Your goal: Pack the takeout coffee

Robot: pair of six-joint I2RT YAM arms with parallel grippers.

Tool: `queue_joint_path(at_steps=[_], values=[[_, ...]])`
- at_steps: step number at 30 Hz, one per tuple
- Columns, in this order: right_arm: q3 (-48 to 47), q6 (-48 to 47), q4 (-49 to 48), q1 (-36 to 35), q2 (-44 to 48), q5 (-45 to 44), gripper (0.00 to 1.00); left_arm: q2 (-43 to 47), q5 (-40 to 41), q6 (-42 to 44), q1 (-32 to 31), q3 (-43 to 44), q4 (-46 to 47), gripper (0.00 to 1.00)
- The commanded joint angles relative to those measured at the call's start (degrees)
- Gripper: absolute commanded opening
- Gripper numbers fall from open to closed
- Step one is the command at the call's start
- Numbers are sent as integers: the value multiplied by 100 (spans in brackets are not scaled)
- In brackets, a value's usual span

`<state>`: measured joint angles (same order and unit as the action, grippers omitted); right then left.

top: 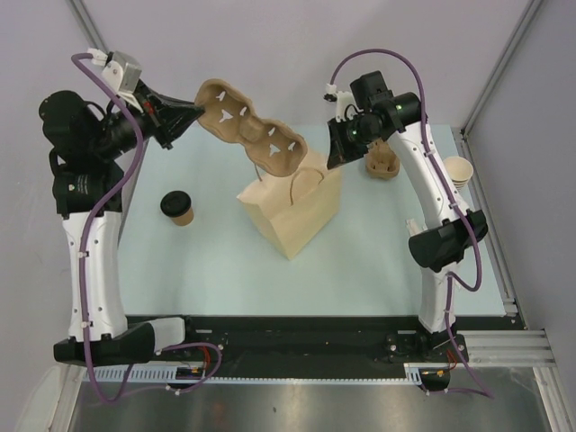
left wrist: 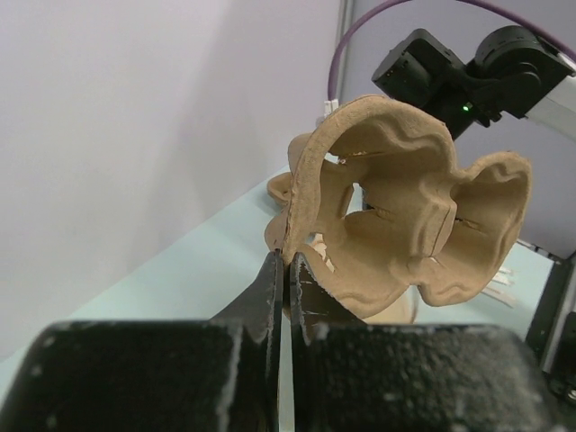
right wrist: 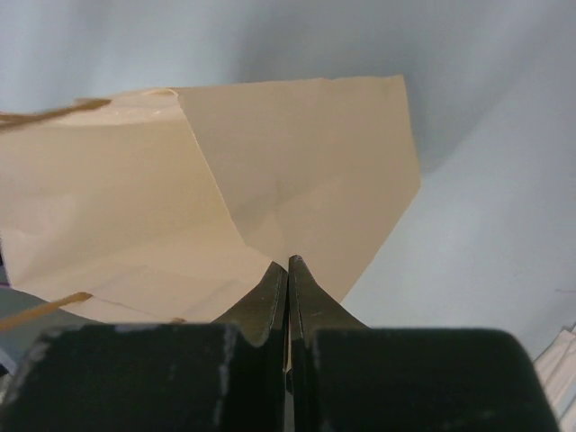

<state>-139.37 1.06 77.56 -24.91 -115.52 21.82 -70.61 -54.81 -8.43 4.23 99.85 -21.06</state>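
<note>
The takeout coffee (top: 178,208), a brown paper cup with a black lid, stands upright on the table's left side, apart from both arms. My left gripper (top: 200,110) (left wrist: 288,256) is shut on the rim of a brown moulded-pulp cup carrier (top: 252,130) (left wrist: 405,225), holding it tilted in the air at the back, its far end over the tan paper bag (top: 297,211). The bag stands open at mid-table. My right gripper (top: 335,153) (right wrist: 289,261) is shut on the bag (right wrist: 270,162) at its top right edge.
A stack of pale paper cups (top: 459,171) stands at the table's right edge. A brown pulp piece (top: 382,162) sits behind the right arm. White wrapped straws (left wrist: 504,283) lie on the right side. Walls close off the back and the right.
</note>
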Motion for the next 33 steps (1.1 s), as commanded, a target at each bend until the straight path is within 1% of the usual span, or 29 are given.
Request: queue_joint_path(at_steps=[1,4,5,6,8,13,14,15,22,25,27,29,30,33], values=[[14,-493,190,-5,109,244,0,-163,321,411,-54,429,-389,0],[15,-484,181,-14,109,261,0,-312,593,762,-255,728,-810,0],[-11,-475,189,-23,109,278,0,-331,846,1059,-334,868,-925,0],[-20,-501,189,-23,100,331,0,-357,1023,1219,-579,930,-1066,0],[-29,-554,181,-41,109,366,0,-357,1523,1649,-774,1001,-1269,0],[-90,-598,225,-67,109,384,0,-427,2307,2283,-1310,1177,-1690,0],[-90,-607,216,-67,109,375,0,-419,2456,2554,-1406,1177,-1743,0],[-90,-624,224,-84,109,375,0,-410,2675,2678,-1616,1159,-1796,0],[-152,-905,251,-243,109,270,0,-260,3273,3628,-2426,966,-2016,0],[-196,-1081,268,-322,92,270,0,-269,3546,4242,-2804,975,-2209,0],[-205,-1160,277,-374,100,226,0,-287,3643,4445,-3058,983,-2297,0],[-205,-1274,269,-418,100,226,0,-322,3792,4788,-3270,992,-2516,0],[-205,-1310,260,-436,100,234,0,-331,3845,4902,-3479,983,-2613,0],[-204,-1424,225,-489,109,243,0,-410,3872,5219,-3718,1001,-2930,0]])
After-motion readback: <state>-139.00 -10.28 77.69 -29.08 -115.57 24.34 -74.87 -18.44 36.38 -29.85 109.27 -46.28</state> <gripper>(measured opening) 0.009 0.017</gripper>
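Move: The left hand, high up, already holds the carrier sticking out to its right; the mouth of the paper bag lies about 14 cm to this hand's right, some 24 cm below and nearly level fore and aft. The lidded cup stands roughly 9 cm ahead, 14 cm left and 47 cm below. From the right hand, already pinching the bag's right rim, the mouth is about 9 cm left and 6 cm back, about level. The left hand edges about 2 cm forward, then swings right and sinks, ending about 8 cm right and some 5 cm lower, while its wrist rolls roughly 35 degrees, left side rising, to bring the still-gripped carrier over the bag's mouth. The right hand keeps its pinch on the bag's rim and draws it about 3 cm left and back, turning counter-clockwise by some 15 degrees with little change in height. ##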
